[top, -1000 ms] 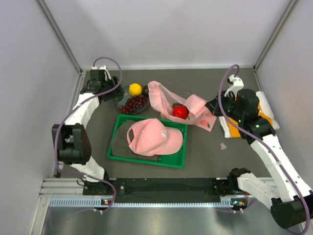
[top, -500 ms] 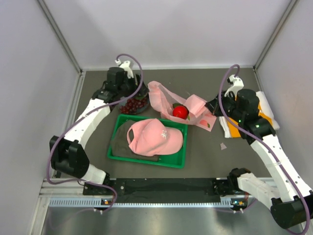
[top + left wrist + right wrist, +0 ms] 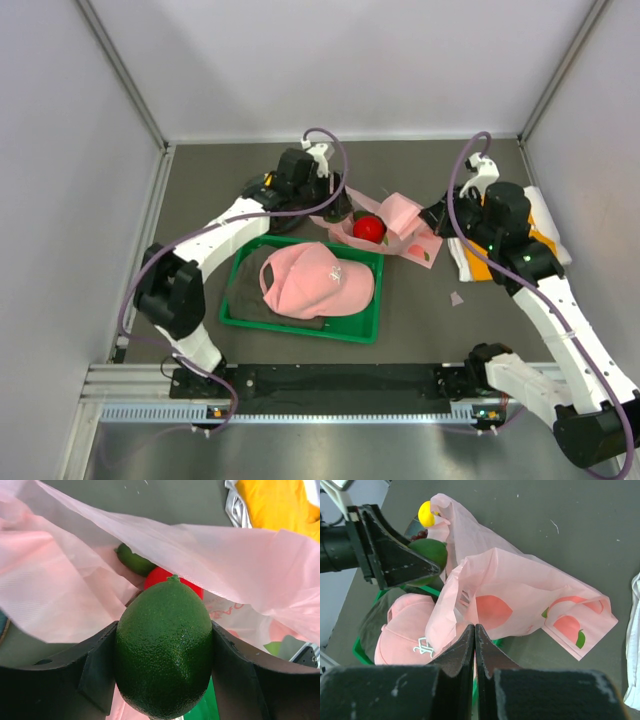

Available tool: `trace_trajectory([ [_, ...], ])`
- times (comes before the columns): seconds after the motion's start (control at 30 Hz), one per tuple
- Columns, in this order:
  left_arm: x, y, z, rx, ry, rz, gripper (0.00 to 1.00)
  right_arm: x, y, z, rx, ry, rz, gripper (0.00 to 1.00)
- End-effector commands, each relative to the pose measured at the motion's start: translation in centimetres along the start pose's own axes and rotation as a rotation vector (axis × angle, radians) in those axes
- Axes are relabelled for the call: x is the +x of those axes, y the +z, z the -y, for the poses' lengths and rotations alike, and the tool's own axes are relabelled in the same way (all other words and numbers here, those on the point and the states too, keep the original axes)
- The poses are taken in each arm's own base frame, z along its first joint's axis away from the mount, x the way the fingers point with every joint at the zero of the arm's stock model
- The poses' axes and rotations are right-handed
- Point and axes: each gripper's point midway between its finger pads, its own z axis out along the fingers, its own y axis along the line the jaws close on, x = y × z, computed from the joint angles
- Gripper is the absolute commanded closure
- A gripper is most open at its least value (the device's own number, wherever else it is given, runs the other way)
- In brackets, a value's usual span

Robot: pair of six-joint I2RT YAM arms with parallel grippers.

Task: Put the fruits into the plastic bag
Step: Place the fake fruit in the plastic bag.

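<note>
My left gripper (image 3: 165,647) is shut on a green avocado (image 3: 165,650), which fills the gap between its jaws. In the top view the left gripper (image 3: 333,206) hangs at the open mouth of the pink plastic bag (image 3: 405,228). A red round fruit (image 3: 369,228) lies inside the bag, with a second green avocado (image 3: 132,560) beside it. My right gripper (image 3: 475,627) is shut on the bag's edge (image 3: 445,615) and holds it lifted. A yellow citrus (image 3: 426,514) and dark grapes (image 3: 422,532) sit to the left of the bag.
A green tray (image 3: 300,328) holds a pink baseball cap (image 3: 315,280) just in front of the bag. An orange and white folded cloth (image 3: 478,268) lies at the right under my right arm. Grey walls close in the table at the back and sides.
My left arm has swung right from the fruit pile at the back left to the bag's mouth, carrying the avocado. The right arm and the bag have stayed still.
</note>
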Motion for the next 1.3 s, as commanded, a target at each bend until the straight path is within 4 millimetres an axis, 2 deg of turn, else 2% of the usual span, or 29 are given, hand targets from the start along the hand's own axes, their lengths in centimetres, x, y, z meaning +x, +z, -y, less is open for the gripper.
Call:
trace_trajectory([
  [0.0, -1.3, 0.7, 2.0, 0.045, 0.016, 0.032, 0.48, -2.0, -0.7, -0.8, -0.021, -0.009, 0.070, 1.00],
  [0.07, -0.3, 1.4, 2.1, 0.040, 0.019, 0.003, 0.48, -2.0, -0.6, -0.8, -0.023, -0.009, 0.071, 1.00],
  [0.27, 0.9, 3.7, 2.0, 0.027, 0.037, -0.034, 0.48, -1.9, -0.4, -0.8, -0.031, -0.004, 0.066, 1.00],
  [0.33, 0.6, 4.5, 2.2, 0.024, 0.051, -0.030, 0.48, -1.9, -0.4, -0.8, -0.031, -0.006, 0.066, 1.00],
  [0.37, 1.1, 5.4, 1.8, 0.017, 0.051, -0.047, 0.48, -1.9, -0.4, -0.9, -0.035, -0.005, 0.067, 1.00],
  [0.4, 0.5, 5.8, 2.1, 0.021, 0.056, -0.034, 0.48, -1.9, -0.5, -0.9, -0.032, -0.005, 0.067, 1.00],
  [0.47, 1.2, 7.3, 1.7, 0.020, 0.053, -0.058, 0.48, -1.8, -0.5, -0.8, -0.027, -0.004, 0.064, 1.00],
  [0.5, 0.7, 7.6, 2.3, 0.031, 0.057, -0.050, 0.48, -1.8, -0.5, -0.8, -0.027, -0.004, 0.064, 1.00],
  [0.63, 0.9, 9.5, 3.0, 0.060, 0.043, -0.052, 0.48, -1.7, -0.6, -0.7, -0.022, -0.004, 0.063, 1.00],
  [0.87, -0.8, 10.6, 4.3, 0.115, -0.001, 0.035, 0.47, -1.6, -0.5, -0.6, -0.024, 0.000, 0.064, 1.00],
  [1.07, 1.1, 12.0, 4.1, 0.150, -0.053, -0.007, 0.41, -1.4, -0.5, -0.6, -0.021, -0.001, 0.058, 1.00],
  [1.13, 1.9, 12.3, 3.9, 0.147, -0.064, -0.029, 0.36, -1.3, -0.5, -0.6, -0.020, 0.000, 0.056, 1.00],
  [1.2, 2.3, 12.2, 3.8, 0.146, -0.065, -0.033, 0.27, -1.4, -0.4, -0.5, -0.020, 0.001, 0.059, 1.00],
  [1.27, 2.1, 12.0, 3.9, 0.144, -0.057, -0.027, 0.24, -1.4, -0.4, -0.6, -0.022, -0.001, 0.060, 1.00],
])
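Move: Below and to the right of the left hand, which already holds the big green fruit, lies the red fruit inside the pink bag: about 9 cm right, 2 cm ahead and 14 cm down. The dark green fruit in the bag is some 3 cm beyond the red one. The fruit bowl is roughly 17 cm left of the hand and 9 cm ahead; the pink cap is 6 cm left and 12 cm back. From the right hand, the red fruit is about 12 cm left, 8 cm ahead and 20 cm down. Carrying the green fruit into the bag's mouth, the left hand goes about 10 cm right and 7 cm down, backing slightly at first, then edging forward. It lifts a couple of centimetres near the end before sinking again over the red fruit, fingers still around the green one. The right hand stays put, shut on the bag's rim. ##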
